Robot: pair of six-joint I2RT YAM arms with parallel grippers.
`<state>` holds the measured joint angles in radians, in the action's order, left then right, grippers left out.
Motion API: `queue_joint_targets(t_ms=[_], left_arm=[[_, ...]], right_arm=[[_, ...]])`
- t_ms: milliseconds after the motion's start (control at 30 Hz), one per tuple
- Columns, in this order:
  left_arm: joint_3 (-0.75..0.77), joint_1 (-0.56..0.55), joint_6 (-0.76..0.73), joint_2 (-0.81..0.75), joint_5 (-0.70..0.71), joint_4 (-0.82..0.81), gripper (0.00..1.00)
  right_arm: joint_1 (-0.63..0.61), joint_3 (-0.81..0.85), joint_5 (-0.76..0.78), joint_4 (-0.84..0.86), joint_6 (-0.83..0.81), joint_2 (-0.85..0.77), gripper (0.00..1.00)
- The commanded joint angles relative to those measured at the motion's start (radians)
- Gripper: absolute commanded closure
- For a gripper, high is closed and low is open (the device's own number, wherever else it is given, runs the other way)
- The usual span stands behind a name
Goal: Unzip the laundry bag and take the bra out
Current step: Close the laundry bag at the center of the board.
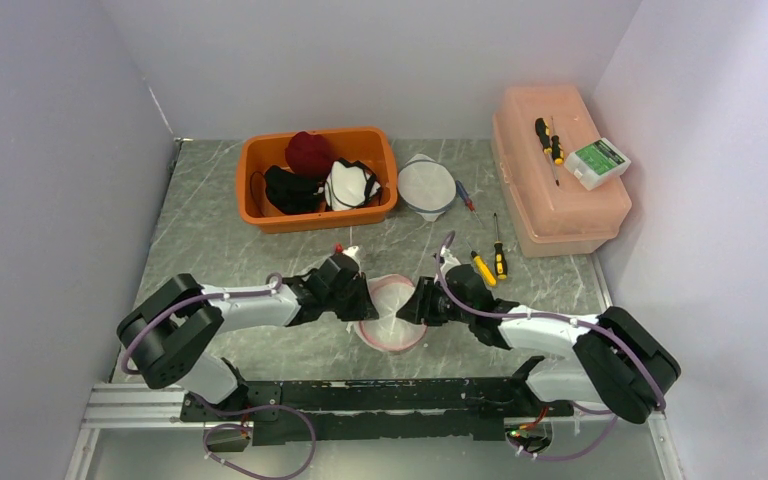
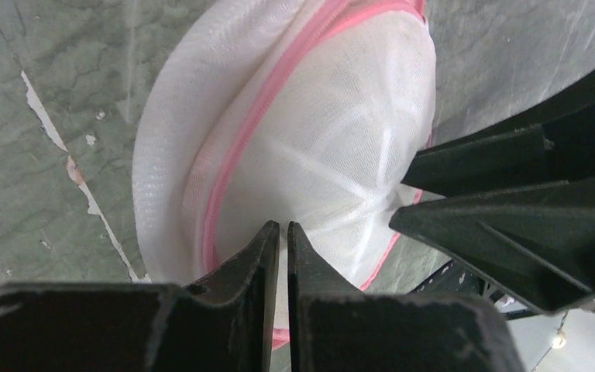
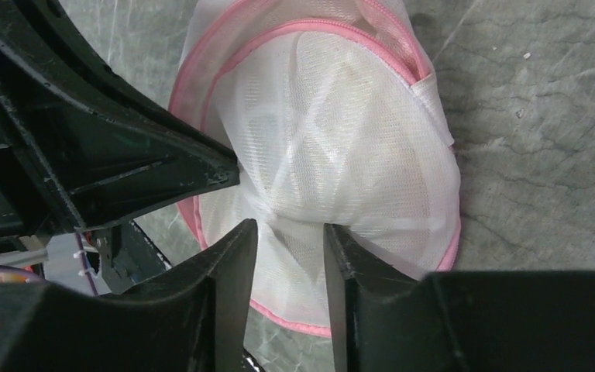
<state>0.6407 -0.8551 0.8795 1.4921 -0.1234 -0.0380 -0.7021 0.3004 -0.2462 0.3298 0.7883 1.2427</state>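
The laundry bag (image 1: 392, 312) is a round white mesh pouch with pink trim, lying on the table between both grippers. Its pink zipper (image 2: 257, 116) curves over the dome and looks zipped. My left gripper (image 2: 283, 226) is shut on a thin fold of the mesh at the bag's left edge (image 1: 365, 303). My right gripper (image 3: 289, 226) stands open over the bag's middle, its fingers astride a bunched fold of mesh (image 3: 341, 124). The bra is hidden inside the bag.
An orange bin (image 1: 260, 205) with dark and white garments stands at the back. A second white mesh bag (image 1: 427, 186) lies beside it. Two yellow-handled screwdrivers (image 1: 490, 262) lie right of the bag. A pink lidded box (image 1: 555, 190) sits at the back right.
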Motion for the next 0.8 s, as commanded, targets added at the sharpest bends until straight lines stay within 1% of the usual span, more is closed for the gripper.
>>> queue_joint_targets(t_ms=[0, 100, 200, 267, 333, 433, 500, 567, 600, 700, 767], left_arm=[[-0.031, -0.004, 0.025, 0.040, 0.063, -0.014, 0.87], [-0.031, -0.004, 0.027, 0.032, 0.060, -0.014, 0.87], [-0.022, -0.004, 0.019, -0.008, 0.072, 0.007, 0.87], [-0.014, -0.003, 0.009, -0.058, 0.071, 0.022, 0.85], [-0.002, -0.003, -0.003, -0.105, 0.071, 0.048, 0.79], [0.023, -0.004, -0.019, -0.187, 0.085, 0.120, 0.62], [0.047, -0.004, -0.031, -0.238, 0.099, 0.169, 0.51], [0.067, -0.003, -0.042, -0.284, 0.116, 0.218, 0.45], [0.074, -0.004, -0.047, -0.307, 0.121, 0.241, 0.44], [0.072, -0.005, -0.056, -0.369, 0.122, 0.291, 0.43], [0.049, -0.004, -0.056, -0.406, 0.141, 0.305, 0.42]], right_arm=[[-0.016, 0.034, 0.036, -0.077, -0.037, 0.013, 0.57], [-0.018, 0.048, 0.045, -0.116, -0.051, -0.008, 0.49], [-0.017, 0.083, 0.063, -0.180, -0.081, -0.057, 0.39], [-0.018, 0.108, 0.077, -0.224, -0.097, -0.096, 0.32], [-0.018, 0.134, 0.092, -0.273, -0.114, -0.149, 0.23], [-0.017, 0.176, 0.118, -0.349, -0.147, -0.238, 0.08], [-0.018, 0.210, 0.138, -0.424, -0.175, -0.297, 0.01], [-0.018, 0.238, 0.156, -0.480, -0.197, -0.352, 0.00], [-0.018, 0.243, 0.160, -0.497, -0.206, -0.380, 0.00], [-0.017, 0.215, 0.155, -0.515, -0.213, -0.467, 0.00], [-0.017, 0.163, 0.157, -0.522, -0.194, -0.513, 0.00]])
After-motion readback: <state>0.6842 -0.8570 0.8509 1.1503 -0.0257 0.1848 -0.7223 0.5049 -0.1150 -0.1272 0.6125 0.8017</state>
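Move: Under both hands lies the closed laundry bag: its middle is some 4 cm right of the left hand and 2 cm below it, level ahead; from the right hand it is about 3 cm left and 2 cm below, again level ahead. From the right hand, the yellow screwdriver lies roughly 11 cm ahead and 16 cm right, and the other white bag 28 cm ahead and 4 cm right. The orange tray is about 29 cm ahead of the left hand and 11 cm left. Backing off the finished bag, both hands come free of its mesh lid and rise almost straight up after a brief linger, the left dipping slightly first. The right climbs about 12 cm, drifting a little right, fingers spreading fully as they tip up by some 20 degrees. The left goes up about 9 cm, easing left while its nearly shut fingers open to roughly half. ##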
